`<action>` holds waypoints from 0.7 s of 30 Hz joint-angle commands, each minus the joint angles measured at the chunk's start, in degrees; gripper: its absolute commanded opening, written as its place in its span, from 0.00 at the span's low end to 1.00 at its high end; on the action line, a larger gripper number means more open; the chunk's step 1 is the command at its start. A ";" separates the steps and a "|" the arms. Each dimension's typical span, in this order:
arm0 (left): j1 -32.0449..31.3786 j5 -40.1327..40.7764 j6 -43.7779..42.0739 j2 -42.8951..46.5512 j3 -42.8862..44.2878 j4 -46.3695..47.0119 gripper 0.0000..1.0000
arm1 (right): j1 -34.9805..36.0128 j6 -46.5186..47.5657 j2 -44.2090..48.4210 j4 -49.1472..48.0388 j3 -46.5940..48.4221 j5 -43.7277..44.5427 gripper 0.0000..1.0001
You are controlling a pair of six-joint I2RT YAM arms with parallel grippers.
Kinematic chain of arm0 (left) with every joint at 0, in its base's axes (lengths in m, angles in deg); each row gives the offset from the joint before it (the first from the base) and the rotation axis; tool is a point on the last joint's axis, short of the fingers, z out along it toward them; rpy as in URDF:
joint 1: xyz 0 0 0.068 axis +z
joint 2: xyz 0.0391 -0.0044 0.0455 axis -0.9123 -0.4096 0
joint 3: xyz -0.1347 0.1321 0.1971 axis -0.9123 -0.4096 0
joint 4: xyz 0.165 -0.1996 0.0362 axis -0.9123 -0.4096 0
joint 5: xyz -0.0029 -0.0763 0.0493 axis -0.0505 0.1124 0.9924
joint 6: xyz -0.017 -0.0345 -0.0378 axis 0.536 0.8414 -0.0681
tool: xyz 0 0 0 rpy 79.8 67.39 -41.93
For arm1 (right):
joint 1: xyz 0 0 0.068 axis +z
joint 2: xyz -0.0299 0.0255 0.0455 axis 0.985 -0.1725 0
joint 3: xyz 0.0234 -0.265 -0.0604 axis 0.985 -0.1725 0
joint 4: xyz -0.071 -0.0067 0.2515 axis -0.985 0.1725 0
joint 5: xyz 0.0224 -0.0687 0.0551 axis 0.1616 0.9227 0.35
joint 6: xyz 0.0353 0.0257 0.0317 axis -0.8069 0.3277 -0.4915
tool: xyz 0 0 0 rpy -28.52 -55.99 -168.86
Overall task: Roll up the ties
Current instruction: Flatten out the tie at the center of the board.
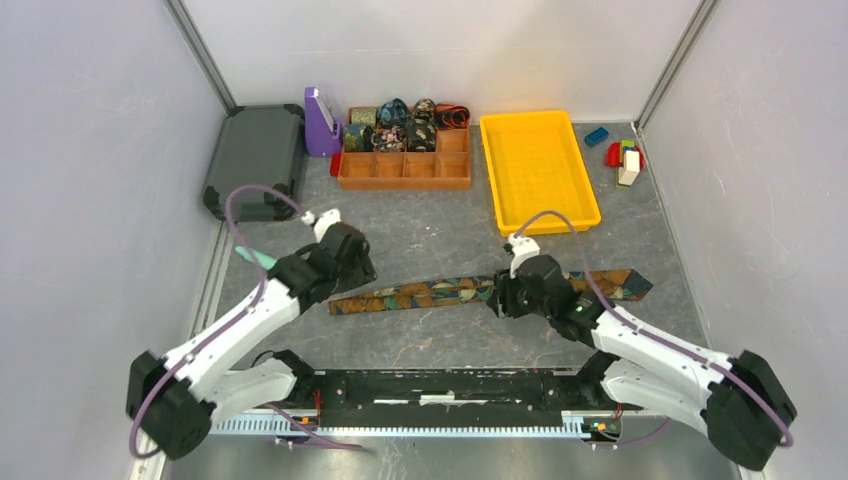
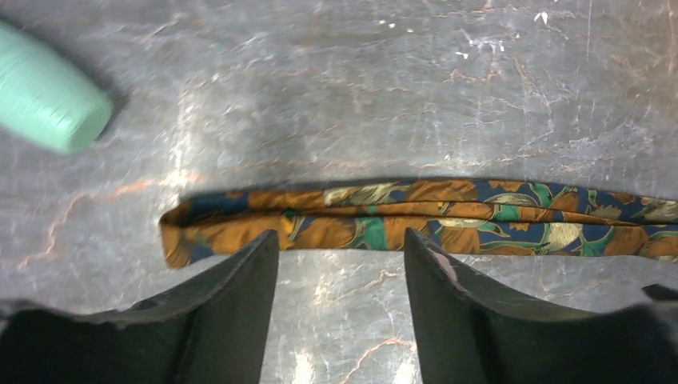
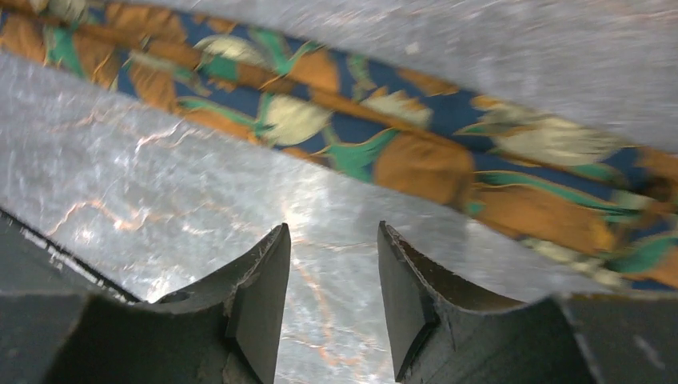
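Observation:
An orange, blue and green patterned tie [image 1: 430, 295] lies flat in a long strip across the middle of the table, also seen as the tie [image 2: 416, 216] and the tie [image 3: 416, 152]. My left gripper [image 1: 350, 272] hovers at its narrow left end, open [image 2: 341, 240], fingertips just short of the fabric. Over the wider part sits my right gripper [image 1: 508, 295], open [image 3: 332, 234] with only bare table between its fingers. Several rolled ties [image 1: 405, 125] sit in the back compartments of the brown organiser box [image 1: 404, 172].
A teal-green stick [image 1: 252, 257] lies left of the left gripper, its end showing as the stick [image 2: 48, 100]. At the back stand a yellow tray [image 1: 538, 170], a dark grey case [image 1: 255, 160], a purple holder [image 1: 320, 122] and some toy blocks [image 1: 622, 155].

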 commanded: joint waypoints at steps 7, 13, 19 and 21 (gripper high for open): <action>0.28 -13.72 -11.83 -22.84 10.13 14.71 0.53 | 16.94 -9.61 -14.00 -21.56 -1.52 4.30 0.38; 0.29 -15.98 -14.51 -33.33 15.01 17.26 0.47 | 18.89 -10.69 -23.04 -28.41 0.29 3.45 0.30; 0.27 -18.08 -15.65 -40.53 17.17 19.20 0.45 | 18.97 -10.48 -30.74 -30.87 3.58 2.70 0.27; 0.27 -18.91 -16.14 -42.52 17.74 19.56 0.45 | 18.97 -10.48 -32.57 -31.47 4.41 2.75 0.27</action>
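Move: The tie lies across the table with its middle about 31 cm to the right of the left hand, 1 cm back and 10 cm below. From the right hand, that middle is some 4 cm ahead, 2 cm left and 6 cm below. The teal stick is roughly 20 cm left of the left hand and 6 cm ahead, the orange organizer 40 cm ahead and 11 cm right of it. The yellow bin sits 38 cm ahead and 11 cm right of the right hand. Bring the left gripper right, down and forward, about 10 cm to the right, to just beyond the tie's far edge, tipping it down and turning it clockwise some 20 degrees. Meanwhile sweep the right gripper about 12 cm left along the tie's near side, sinking, easing back and then slightly forward. Narrow both pairs of fingers without shutting them. ##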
